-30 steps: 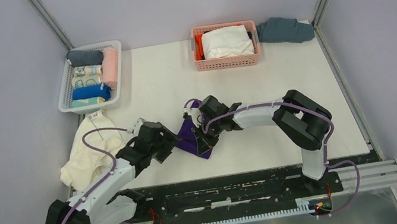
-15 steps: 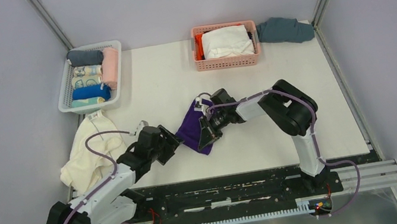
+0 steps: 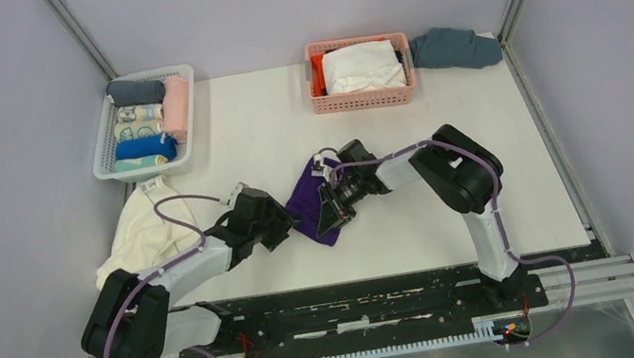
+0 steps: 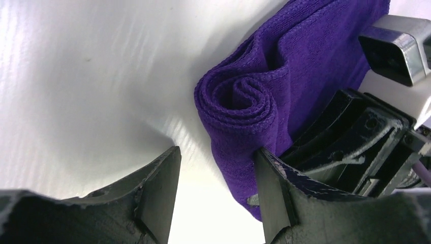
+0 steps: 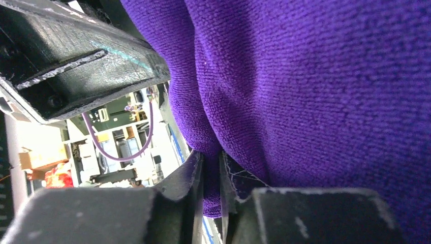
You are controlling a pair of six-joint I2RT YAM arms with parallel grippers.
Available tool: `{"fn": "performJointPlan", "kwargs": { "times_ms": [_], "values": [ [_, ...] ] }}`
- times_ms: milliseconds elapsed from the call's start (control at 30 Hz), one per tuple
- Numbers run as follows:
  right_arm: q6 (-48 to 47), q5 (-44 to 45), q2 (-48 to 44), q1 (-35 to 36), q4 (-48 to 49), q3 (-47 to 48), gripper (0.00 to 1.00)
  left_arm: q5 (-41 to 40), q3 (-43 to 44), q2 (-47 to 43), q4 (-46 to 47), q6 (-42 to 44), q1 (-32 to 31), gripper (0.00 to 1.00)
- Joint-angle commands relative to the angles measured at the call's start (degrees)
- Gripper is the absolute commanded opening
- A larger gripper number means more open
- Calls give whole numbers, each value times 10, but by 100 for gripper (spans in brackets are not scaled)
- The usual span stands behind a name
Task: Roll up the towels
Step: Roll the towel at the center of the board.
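Observation:
The purple towel (image 3: 305, 200) lies mid-table, its near end wound into a loose roll (image 4: 243, 99). My left gripper (image 3: 286, 226) stands open at that roll's end (image 4: 216, 152); the right finger (image 4: 272, 193) touches the cloth, and the left finger is clear of it. From the other side, my right gripper (image 3: 327, 218) is shut on a fold of the purple towel (image 5: 315, 76), with cloth pinched between its nearly closed fingers (image 5: 211, 158). Its body (image 4: 356, 132) shows just behind the roll. The cream-white towel (image 3: 145, 240) lies crumpled at the table's left edge.
A white basket (image 3: 189, 98) of several rolled towels stands at the back left. At the back centre, a pink basket (image 3: 365, 102) holds white and orange cloth, with a teal-grey cloth (image 3: 456, 46) beside it. The left arm's cable arcs over the cream-white towel.
The right arm shifted only a little with the purple towel. My left gripper came forward to the roll's end, and its jaws narrowed a little.

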Motion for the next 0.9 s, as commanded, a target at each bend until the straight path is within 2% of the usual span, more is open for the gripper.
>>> {"fn": "performJointPlan", "kwargs": {
  "times_ms": [0, 233, 367, 467, 700, 867],
  "values": [
    [-47, 57, -45, 0, -24, 14, 25, -14, 31, 41, 9, 24, 0, 62],
    [-149, 204, -142, 27, -140, 15, 46, -31, 45, 89, -7, 15, 0, 62],
    [-216, 340, -200, 64, -200, 19, 53, -28, 50, 112, -7, 11, 0, 62],
    [-254, 460, -237, 112, -209, 10, 58, -23, 54, 124, -5, 11, -1, 63],
    [-310, 633, -272, 198, -149, -23, 60, -20, 56, 130, -8, 10, 0, 63],
    [-335, 677, -291, 234, -92, -52, 56, -17, 57, 132, -6, 10, 0, 63]
  ]
}}
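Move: My left hand stands, partly open, at the far-left end of the purple towel's rolled edge. The middle of that roll lies about 5 cm to its right, level with it, at fingertip height. The towel's flat part is some 9 cm ahead and 11 cm right, and the cream towel about 29 cm left and 5 cm ahead. My right hand pinches the roll's near end; the roll's middle is about 3 cm ahead and 3 cm left, the flat part some 12 cm ahead and 3 cm right. I let the near end of the roll out of my right fingers, opening them wide while I lift about 4 cm and swing them some 60 degrees, from lying leftward to pointing steeply down over that end. Meanwhile my left hand, half open with a finger still against the roll, slides it level over the board, forward and a little right, about 4 cm, then stays there. ##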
